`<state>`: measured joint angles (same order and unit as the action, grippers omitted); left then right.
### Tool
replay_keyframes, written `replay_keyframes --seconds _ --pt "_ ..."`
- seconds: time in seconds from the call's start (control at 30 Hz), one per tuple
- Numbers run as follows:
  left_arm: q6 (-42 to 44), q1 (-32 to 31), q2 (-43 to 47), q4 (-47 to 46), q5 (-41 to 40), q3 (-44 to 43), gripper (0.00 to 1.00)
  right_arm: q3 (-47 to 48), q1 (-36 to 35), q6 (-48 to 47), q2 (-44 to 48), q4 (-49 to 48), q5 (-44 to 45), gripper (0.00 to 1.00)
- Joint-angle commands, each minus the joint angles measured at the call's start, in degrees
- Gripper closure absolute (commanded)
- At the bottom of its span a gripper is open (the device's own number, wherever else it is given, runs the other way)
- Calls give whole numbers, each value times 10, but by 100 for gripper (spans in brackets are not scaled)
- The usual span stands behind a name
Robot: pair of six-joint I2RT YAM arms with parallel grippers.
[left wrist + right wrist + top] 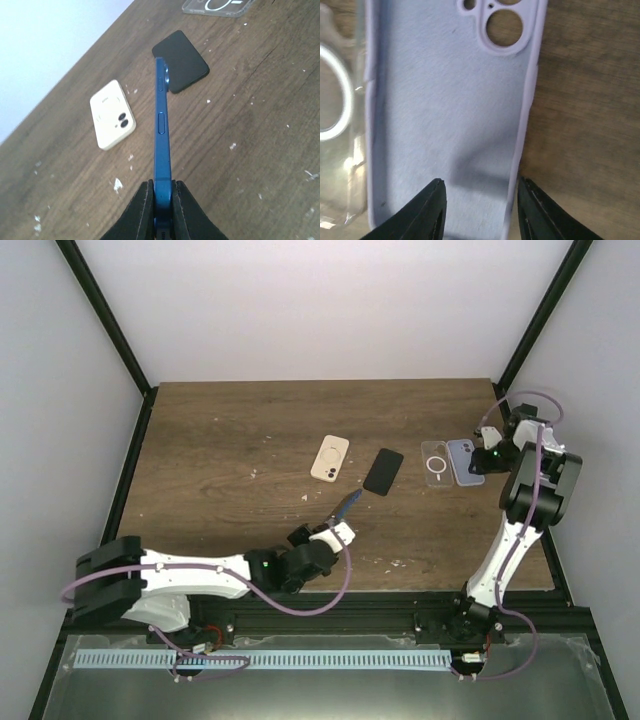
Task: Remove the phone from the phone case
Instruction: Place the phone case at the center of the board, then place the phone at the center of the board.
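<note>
The blue phone (162, 125) is bare and held edge-on above the table, with my left gripper (163, 200) shut on its lower end. From above, the phone (346, 505) juts out from the left gripper (335, 530) near the table's middle. The lilac phone case (445, 100) lies empty and inside-up at the far right (463, 462). My right gripper (480, 187) stands open over its near end. One finger (432, 210) hangs over the lining and the other (535, 210) is outside the right wall. Nothing is gripped between them.
A clear case (436, 462) with a white ring lies touching the lilac case's left side (340, 125). A cream phone (330, 458) and a black phone (383, 471) lie flat at the table's centre, beyond the blue phone (112, 115) (181, 61).
</note>
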<state>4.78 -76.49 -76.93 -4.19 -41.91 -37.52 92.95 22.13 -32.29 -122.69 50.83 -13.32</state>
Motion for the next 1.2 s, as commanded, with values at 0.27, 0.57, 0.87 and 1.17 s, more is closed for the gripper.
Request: replay_keyframes --seconds 0.27,0.57,0.87,1.17 --pt "118 90 -150 -12 0 -145 100 -227 -95 136 350 -91 -196 54" --pt "131 160 -239 -54 66 -212 100 -442 -109 208 552 -316 -349 36" --pt "128 174 -327 -71 54 -273 100 -441 -110 201 560 -302 -363 35" --pt "85 219 -272 -76 20 -187 100 -433 -110 200 531 -305 -365 35"
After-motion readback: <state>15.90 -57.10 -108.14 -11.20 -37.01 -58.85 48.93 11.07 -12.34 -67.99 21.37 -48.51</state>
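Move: The left hand, pinching the blue phone, has the beige phone about 27 cm straight ahead and 13 below; the black phone lies 23 cm ahead, 17 to the right, the clear case some 25 ahead, 36 right. The right hand straddles the lavender case's right wall, the case's middle 4 cm ahead and 3 left, barely below. From this hand the clear case is 4 ahead, 13 left, the beige phone 6 ahead, 52 left. Forward some 15 cm and sinking about 6, with a slight weave sideways, the left hand carries the still-pinched blue phone towards the beige and black phones, rolling its left side up a little. The right hand leaves the lavender case, rising and swinging about 20 cm left, then drawing back 9, opening wider as its fingers tilt up to point forward. ##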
